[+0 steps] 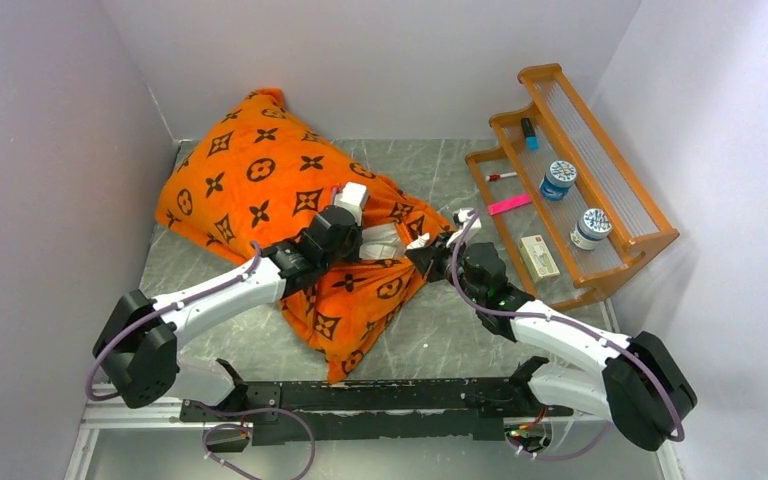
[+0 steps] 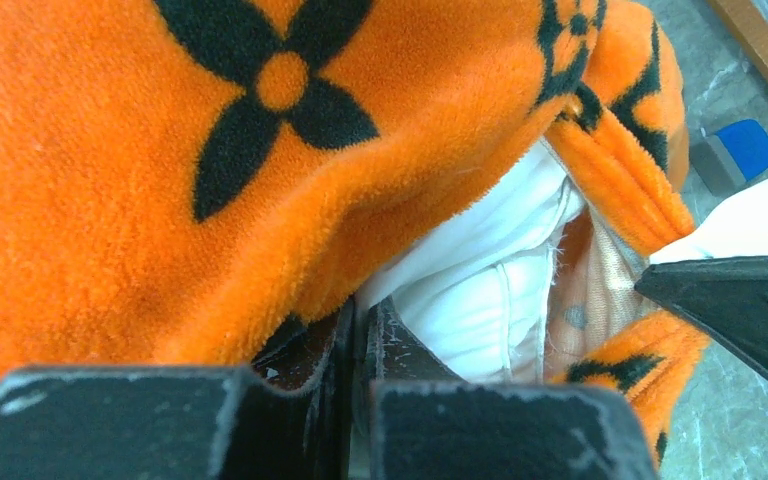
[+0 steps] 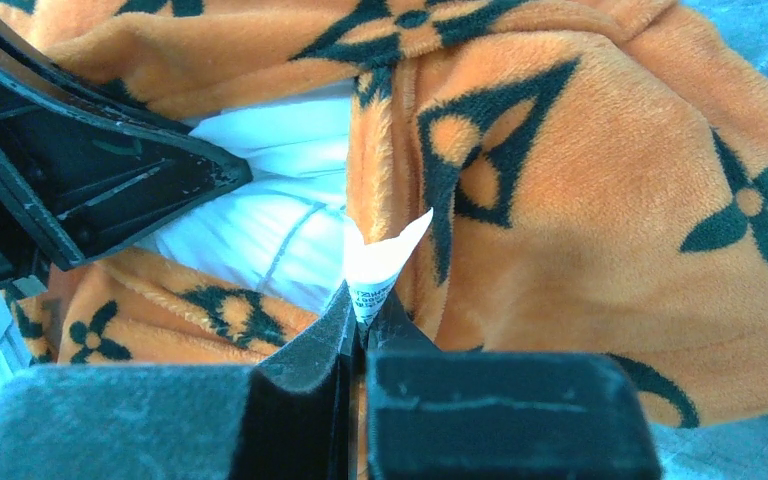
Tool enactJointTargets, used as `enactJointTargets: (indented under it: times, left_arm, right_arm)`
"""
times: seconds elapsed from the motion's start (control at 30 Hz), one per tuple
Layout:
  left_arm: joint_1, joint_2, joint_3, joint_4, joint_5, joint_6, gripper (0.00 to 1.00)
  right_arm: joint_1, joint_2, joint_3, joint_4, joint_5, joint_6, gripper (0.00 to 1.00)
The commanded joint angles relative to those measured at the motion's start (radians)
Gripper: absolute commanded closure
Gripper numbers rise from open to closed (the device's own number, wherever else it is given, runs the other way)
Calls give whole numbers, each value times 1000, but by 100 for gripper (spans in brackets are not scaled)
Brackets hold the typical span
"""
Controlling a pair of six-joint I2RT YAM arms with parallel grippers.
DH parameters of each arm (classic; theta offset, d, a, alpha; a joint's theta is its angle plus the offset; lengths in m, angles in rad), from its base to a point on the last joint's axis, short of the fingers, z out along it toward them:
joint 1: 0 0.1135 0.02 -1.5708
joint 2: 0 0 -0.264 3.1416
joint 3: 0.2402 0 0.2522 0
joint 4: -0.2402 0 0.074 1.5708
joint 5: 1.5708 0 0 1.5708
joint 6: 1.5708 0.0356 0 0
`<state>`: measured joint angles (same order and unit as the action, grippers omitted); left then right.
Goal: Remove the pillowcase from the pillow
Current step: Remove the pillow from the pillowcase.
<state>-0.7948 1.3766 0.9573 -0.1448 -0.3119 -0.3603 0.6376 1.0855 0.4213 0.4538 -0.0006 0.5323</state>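
The orange pillowcase (image 1: 260, 180) with dark motifs lies diagonally across the table, its open end towards the arms. White pillow (image 1: 385, 240) shows in that opening. My left gripper (image 2: 360, 315) is shut at the opening, and a fold of the white pillow (image 2: 480, 290) runs down into its fingertips under the orange edge (image 2: 160, 150). My right gripper (image 3: 360, 320) is shut on a white printed tag (image 3: 375, 260) at the pillowcase's seam (image 3: 580, 200). The two grippers (image 1: 372, 240) (image 1: 428, 248) face each other a few centimetres apart.
A wooden stepped rack (image 1: 650, 240) stands at the right, holding two jars, a marker, a pink strip and a small box. Grey walls close in on the left, back and right. Grey tabletop (image 1: 200, 330) shows in front of the pillow.
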Motion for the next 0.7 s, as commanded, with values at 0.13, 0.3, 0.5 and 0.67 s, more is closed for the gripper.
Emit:
enactJointTargets:
  times: [0.13, 0.3, 0.5, 0.67]
  left_arm:
    - [114, -78, -93, -219, -86, 135, 95]
    - [111, -83, -104, -168, 8, 160, 95]
    - [101, -110, -117, -150, 53, 180, 95]
    - [92, -120, -115, -146, 54, 187, 95]
  right_arm:
    - [-29, 83, 34, -142, 45, -103, 100]
    - [-11, 88, 121, -190, 53, -120, 98]
    - [-8, 128, 212, -236, 78, -148, 82]
    - [20, 173, 266, -249, 121, -167, 67]
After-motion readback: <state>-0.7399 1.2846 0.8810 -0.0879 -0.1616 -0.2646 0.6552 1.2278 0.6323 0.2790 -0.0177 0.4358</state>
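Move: Just ahead of the right hand, about 2 cm forward and 2 cm left, is the pillowcase's mouth rim, whose white tag is already pinched at the right fingertips. The bared white pillow lies some 6 cm to this hand's left and 3 cm farther out, slightly lower. From the left hand, already gripping that pillow inside the mouth, the rim is roughly 8 cm right and 3 cm forward, near its height; the bared pillow lies 4 cm right and 2 cm forward. Easing left with a slight dip, the right hand slackens its pull on the rim, then goes forward as its fingers open to about a quarter around the tag, ending its pinch; it travels about 3 cm in all towards the left hand and rolls its left side down a little. The left hand keeps its pinch on the white pillow, rising and backing roughly 1 cm while turning slightly clockwise. ##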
